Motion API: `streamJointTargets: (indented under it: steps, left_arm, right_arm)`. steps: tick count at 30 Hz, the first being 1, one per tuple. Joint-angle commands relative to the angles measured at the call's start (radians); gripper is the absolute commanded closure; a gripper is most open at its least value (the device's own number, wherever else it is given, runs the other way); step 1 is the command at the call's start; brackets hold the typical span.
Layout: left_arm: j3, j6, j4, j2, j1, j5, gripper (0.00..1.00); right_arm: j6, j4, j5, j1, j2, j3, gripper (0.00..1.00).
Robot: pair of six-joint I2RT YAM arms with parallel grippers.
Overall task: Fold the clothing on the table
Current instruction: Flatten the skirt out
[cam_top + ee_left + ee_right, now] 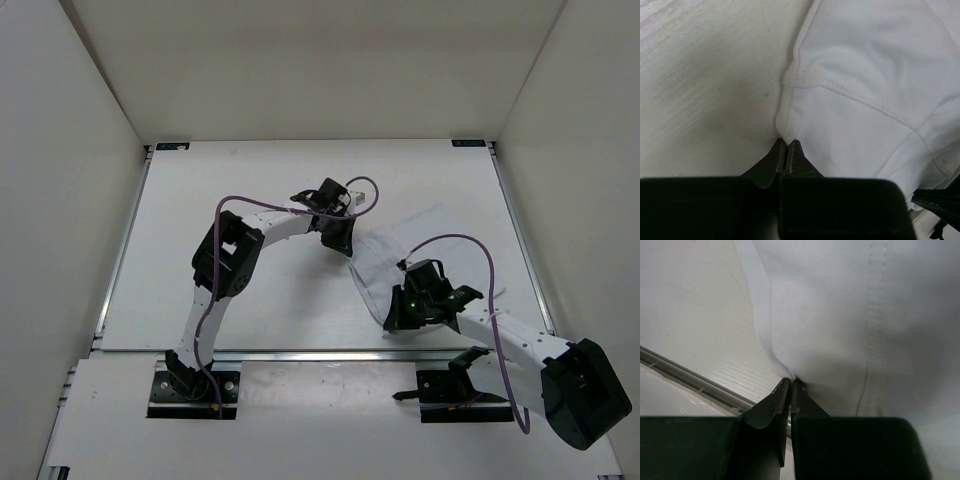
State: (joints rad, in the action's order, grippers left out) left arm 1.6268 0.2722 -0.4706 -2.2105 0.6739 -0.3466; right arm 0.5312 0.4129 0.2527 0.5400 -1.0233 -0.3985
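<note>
The clothing (400, 252) is a thin white garment lying wrinkled right of the table's middle, hard to tell from the white table (200, 290). My left gripper (343, 245) is at its left edge, shut on the clothing (860, 100), with the fabric's edge pinched between the fingertips (786, 141). My right gripper (395, 322) is at the garment's near corner, shut on the clothing (840, 315), where a fold of cloth runs into its tips (791, 380). A stitched hem shows in both wrist views.
The table's metal rail (685, 375) runs close beside the right gripper at the near edge. White walls enclose the table on three sides. Purple cables loop over both arms.
</note>
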Motion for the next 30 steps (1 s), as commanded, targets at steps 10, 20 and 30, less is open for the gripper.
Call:
streamJointTargets:
  steps: [10, 20, 30]
  left_arm:
    - [0.001, 0.056, -0.103, 0.392, -0.281, -0.114, 1.0]
    - [-0.283, 0.258, 0.036, 0.973, -0.366, -0.141, 1.0]
    - [-0.312, 0.34, 0.059, 1.075, -0.404, -0.111, 1.0]
  right_arm:
    - [-0.218, 0.017, 0.068, -0.345, 0.077, -0.445, 1.0]
    - [-0.234, -0.069, 0.0, -0.255, 0.242, -0.634, 1.0]
    - [-0.165, -0.19, 0.308, -0.532, 0.302, -0.617, 1.0]
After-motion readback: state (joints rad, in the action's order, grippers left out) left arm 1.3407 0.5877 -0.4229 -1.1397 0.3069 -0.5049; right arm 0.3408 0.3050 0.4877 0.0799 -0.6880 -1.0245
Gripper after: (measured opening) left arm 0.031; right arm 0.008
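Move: Both grippers already pinch the skirt's left side near table height. The skirt's middle lies some 18 cm right and 4 cm back of the left hand; from the right hand it is about 15 cm ahead and 10 cm right. The table's front rail runs roughly 5 cm behind the right hand, level sideways. The skirt's far corner is about 13 cm ahead and 21 cm right of the left hand. Both hands keep their pinches and whip the skirt up some 36 cm, left swinging 16 cm left, right forward. ##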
